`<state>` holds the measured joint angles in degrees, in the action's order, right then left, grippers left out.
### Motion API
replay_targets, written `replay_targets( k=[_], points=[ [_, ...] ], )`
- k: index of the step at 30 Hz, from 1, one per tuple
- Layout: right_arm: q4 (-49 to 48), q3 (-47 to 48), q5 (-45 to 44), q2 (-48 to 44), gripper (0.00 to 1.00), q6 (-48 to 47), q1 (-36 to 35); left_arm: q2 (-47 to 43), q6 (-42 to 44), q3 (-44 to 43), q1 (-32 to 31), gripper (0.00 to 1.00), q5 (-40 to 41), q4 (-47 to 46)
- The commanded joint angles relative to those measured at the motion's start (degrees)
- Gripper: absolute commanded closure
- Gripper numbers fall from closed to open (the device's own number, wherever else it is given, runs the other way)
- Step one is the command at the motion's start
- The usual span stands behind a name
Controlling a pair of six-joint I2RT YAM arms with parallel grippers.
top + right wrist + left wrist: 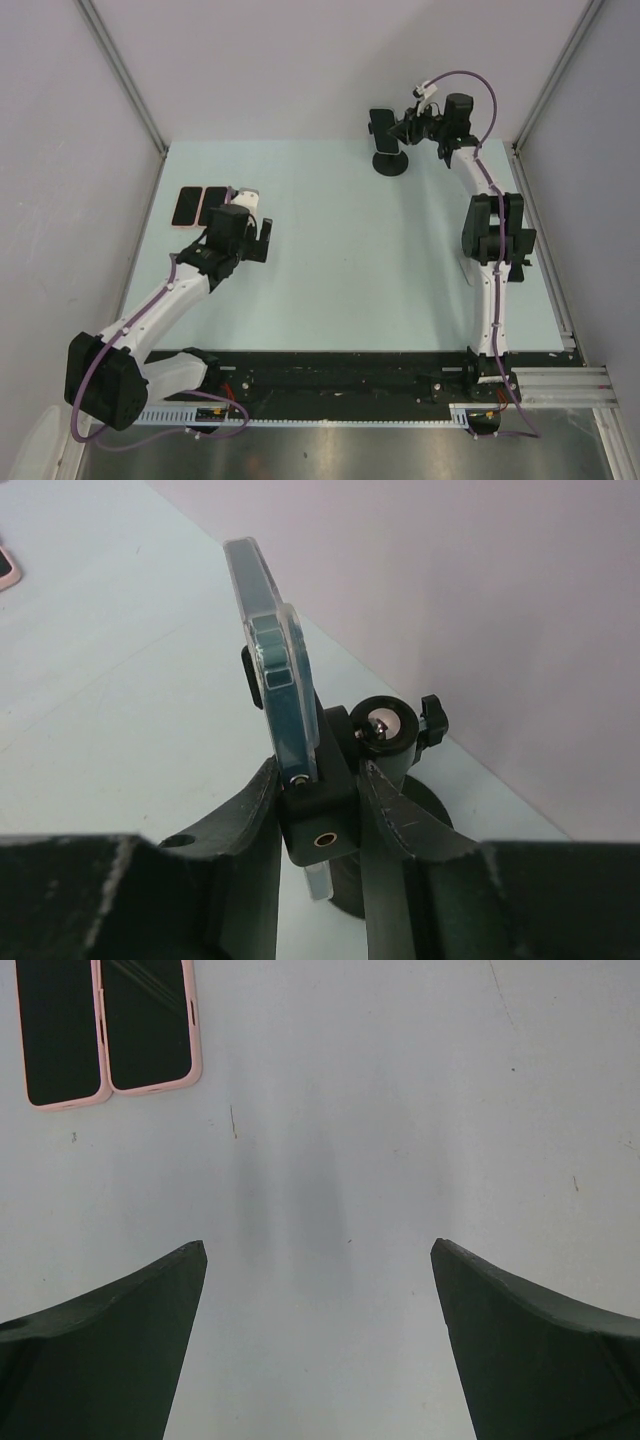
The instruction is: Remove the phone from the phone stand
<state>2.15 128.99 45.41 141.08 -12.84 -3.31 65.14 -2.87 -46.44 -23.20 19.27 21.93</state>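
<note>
The phone (275,660), in a clear case, stands edge-on in the black clamp (322,825) of the phone stand (388,732). In the top view the phone (381,127) is at the table's far side, above the stand's round black base (391,163). My right gripper (318,765) is shut on the phone's lower part with the clamp block between its fingers; the left finger (255,820) lies against the phone's face. It reaches in from the right (397,130). My left gripper (318,1244) hangs open over bare table at the left (258,238), holding nothing.
Two pink-cased phones (60,1030) (150,1020) lie face up side by side at the table's left (187,206). Grey walls close off the back and both sides, and the stand sits close to the back wall (480,600).
</note>
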Motion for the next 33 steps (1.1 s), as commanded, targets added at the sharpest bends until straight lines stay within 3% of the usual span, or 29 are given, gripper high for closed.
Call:
replay_targets(
  k=[1, 12, 19, 33],
  points=[
    [-9.51, -9.79, -0.05, -9.40, 0.93, 6.67, -1.43, -1.25, 1.29, -0.68, 0.35, 0.00, -0.46, -1.45],
    [-25.97, -42.13, 0.91, -29.79, 1.00, 15.83, -6.35, -6.17, 0.50, -0.50, 0.35, 0.00, -4.41, -1.46],
    [-12.81, -52.43, -0.67, -40.08, 0.99, 7.13, -15.48, -10.03, 0.06, -0.24, 0.35, 0.00, -11.69, -2.07],
    [-12.18, -69.83, -1.90, -56.96, 0.95, 7.39, -30.70, -16.28, 0.85, 2.75, -1.40, 0.00, -38.92, -9.63]
  ],
)
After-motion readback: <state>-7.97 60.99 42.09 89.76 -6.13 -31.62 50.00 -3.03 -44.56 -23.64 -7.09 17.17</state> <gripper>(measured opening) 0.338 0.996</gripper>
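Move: The right fingers already pinch the stand's clamp. The phone's middle lies about 4 cm to their left and 1 cm ahead, at fingertip height, and they are taking it to clear table some 34 cm back and 17 cm left. The white stand is some 31 cm back, 26 cm right and low. From the open left hand the phone is about 36 cm ahead and 45 cm right; one removed phone lies 18 cm ahead and 11 cm left. Still pinching the clamp, the right hand drags the stand and phone level across the table towards the left hand, first back, then back and left, about 34 cm back in all, turning some 25 degrees counter-clockwise and tipping down a little. The left hand, fingers wide open, rises and moves right about 7 cm each, easing back and swinging clockwise to face the phone. ##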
